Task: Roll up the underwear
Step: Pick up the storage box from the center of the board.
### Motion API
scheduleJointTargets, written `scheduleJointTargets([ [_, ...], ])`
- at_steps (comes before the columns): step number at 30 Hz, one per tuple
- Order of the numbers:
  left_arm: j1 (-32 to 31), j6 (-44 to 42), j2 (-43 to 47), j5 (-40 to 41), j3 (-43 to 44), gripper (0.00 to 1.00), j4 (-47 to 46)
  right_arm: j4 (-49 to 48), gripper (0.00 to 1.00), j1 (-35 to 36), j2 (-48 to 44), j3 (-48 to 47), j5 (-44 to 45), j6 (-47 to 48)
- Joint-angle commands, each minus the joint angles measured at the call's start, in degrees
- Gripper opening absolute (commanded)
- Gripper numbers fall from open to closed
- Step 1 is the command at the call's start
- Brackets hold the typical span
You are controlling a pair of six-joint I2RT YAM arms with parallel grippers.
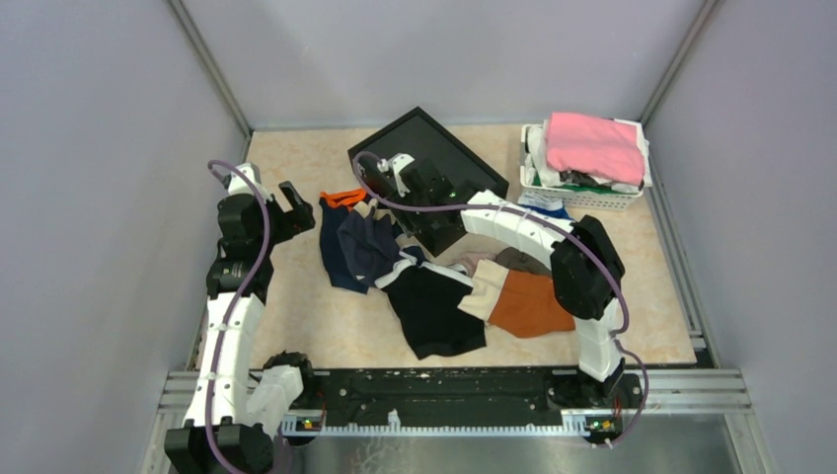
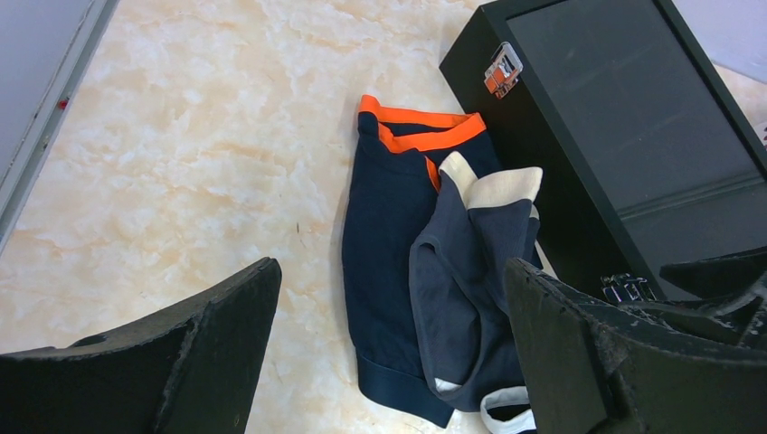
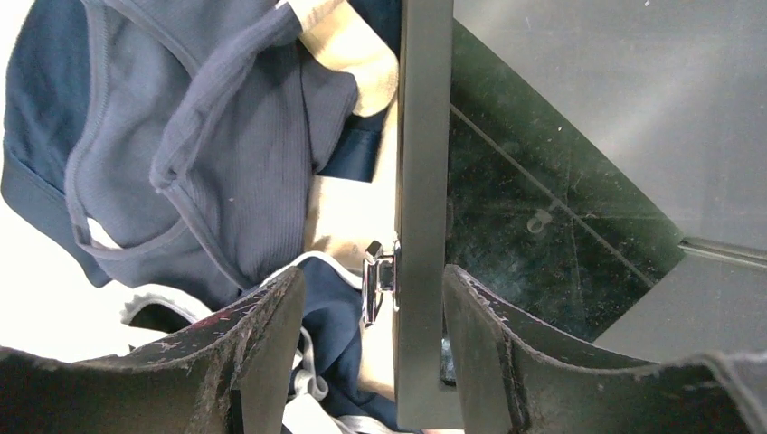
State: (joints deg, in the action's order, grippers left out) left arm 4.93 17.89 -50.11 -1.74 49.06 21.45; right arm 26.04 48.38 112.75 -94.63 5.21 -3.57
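Note:
Several pieces of underwear lie in a heap mid-table: a navy pair with an orange waistband [image 1: 336, 252] [image 2: 384, 271], a grey-blue pair [image 1: 370, 242] [image 2: 470, 280] [image 3: 226, 154], a black pair with white trim [image 1: 434, 311] and a rust-orange pair [image 1: 528, 304]. My left gripper [image 1: 296, 205] [image 2: 389, 353] hangs open above the table at the heap's left edge, holding nothing. My right gripper [image 1: 403, 183] [image 3: 373, 353] stands open above the side wall [image 3: 423, 181] of a black box. One of its fingers [image 3: 488, 353] is above the box and the other is outside over the cloth.
The closed black box [image 1: 424, 148] [image 2: 615, 117] sits at the back centre, with a metal latch [image 3: 375, 276] [image 2: 503, 69] on its wall. A white basket [image 1: 582, 197] at the back right holds a pink folded cloth [image 1: 595, 146] and white items.

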Motion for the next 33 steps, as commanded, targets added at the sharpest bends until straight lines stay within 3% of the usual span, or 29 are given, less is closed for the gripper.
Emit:
scheduleJointTargets([
  [1,0.65,0.39,0.54,-0.95,-0.33,0.99,-2.08,0.10,0.56,0.68,1.44,-3.05,0.89,2.13],
  [13,0.78,0.39,0.70,-1.16,-0.53,0.99,-1.96,-0.64,0.41,1.10,2.64,-2.80,-1.81,2.61],
  [33,0.98,0.39,1.15,-1.25,-0.65,0.99,-1.86,-1.61,0.15,1.11,2.92,-1.01,3.74,3.11],
])
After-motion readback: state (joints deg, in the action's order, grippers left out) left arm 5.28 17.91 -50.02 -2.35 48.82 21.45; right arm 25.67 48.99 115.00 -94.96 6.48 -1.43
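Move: The storage box's near latch is right at the right gripper, some 2 cm below the point between its open fingers and with no offset ahead or sideways. The box's middle lies about 10 cm ahead and 3 cm to the right, roughly 2 cm lower. The slate underwear spreads about 4 cm back and 10 cm left, 7 cm down. From the left hand the latch is some 5 cm ahead and 25 cm right, 12 cm down. Keep the right gripper where it is on the storage box's near-left side and sink it only about 1.5 cm, while steadily closing the fingers from a bit over half open to nearly shut, so the tips come together around the near latch, just outside the rim. Leave the wrist almost unturned. ##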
